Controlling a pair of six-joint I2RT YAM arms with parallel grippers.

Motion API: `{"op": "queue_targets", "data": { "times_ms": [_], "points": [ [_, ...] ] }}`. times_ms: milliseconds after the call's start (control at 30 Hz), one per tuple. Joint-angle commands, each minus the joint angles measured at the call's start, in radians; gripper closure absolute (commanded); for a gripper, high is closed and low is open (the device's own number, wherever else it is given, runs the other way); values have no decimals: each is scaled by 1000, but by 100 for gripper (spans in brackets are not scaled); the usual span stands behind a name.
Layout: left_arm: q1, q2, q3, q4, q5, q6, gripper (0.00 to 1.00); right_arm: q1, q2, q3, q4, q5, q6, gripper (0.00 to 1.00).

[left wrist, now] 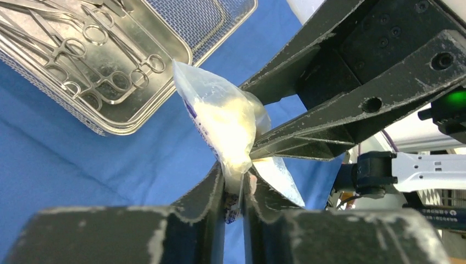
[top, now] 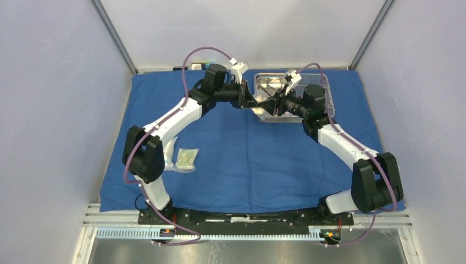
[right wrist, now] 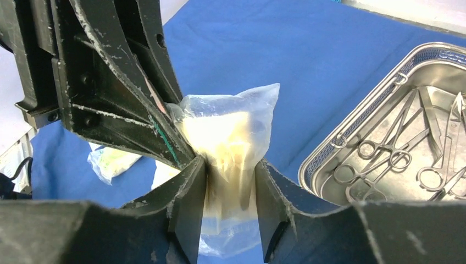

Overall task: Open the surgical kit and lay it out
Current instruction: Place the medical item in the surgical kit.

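Note:
A clear packet with pale contents hangs in the air between my two grippers, just off the front left corner of the steel mesh tray. My left gripper is shut on the packet's lower edge. My right gripper has the same packet between its fingers, both pads touching it. Slim scissor-like instruments lie in the tray's inner pan. A second clear packet lies on the blue cloth at the left.
The blue cloth is spread flat over most of the table. Grey walls stand close on both sides, with metal frame posts at the back corners. Both arm bases sit on the black rail at the near edge.

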Motion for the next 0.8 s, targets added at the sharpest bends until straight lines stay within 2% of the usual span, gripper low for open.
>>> {"op": "queue_targets", "data": {
  "times_ms": [0, 33, 67, 200, 367, 500, 600, 767],
  "points": [
    [3, -24, 42, -10, 20, 56, 89, 3, -36, -3, -10, 3, -69, 47],
    [9, -29, 40, -28, 21, 73, 96, 3, -43, 0, -26, 13, -90, 42],
    [16, -35, 38, -50, 20, 92, 98, 3, -52, 2, -37, 18, -108, 39],
    [67, -59, 24, -165, 54, 196, 98, -4, -88, 22, -105, 3, -205, 30],
    [133, -75, 25, -547, 87, 544, 96, -8, -161, 25, -224, 10, -383, 26],
    [148, -104, -100, -775, 101, 752, 91, -12, -190, 11, -288, 43, -450, 26],
    [150, -104, -217, -832, 136, 806, 92, -11, -196, -19, -282, 49, -452, 26],
    [182, -64, -297, -880, 134, 857, 92, -11, -199, -49, -270, 64, -455, 26]
  ]
}}
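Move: The cream gauze packet hangs between the hands, pinched by the right. Its middle is about 3 cm right of and 2 cm below the left hand point, and about 2 cm left of and 2 cm below the right's. On the drape, some 22 cm below the left hand, lie the green packet (16 cm back, 25 cm left) and the white packet (14 cm back, 33 cm left). The kit basket's middle is 8 cm ahead of the left hand and 14 cm right. Leftward, back and down together, about 15 cm each way, the left hand carries the gauze packet towards the bare drape beside the green packet, after first staying nearly put while its fingers finish pinching the packet's edge; on the way its fingers tip farther down and swing clockwise. The right fingers open wide, let go, and draw off a few centimetres right and back. ##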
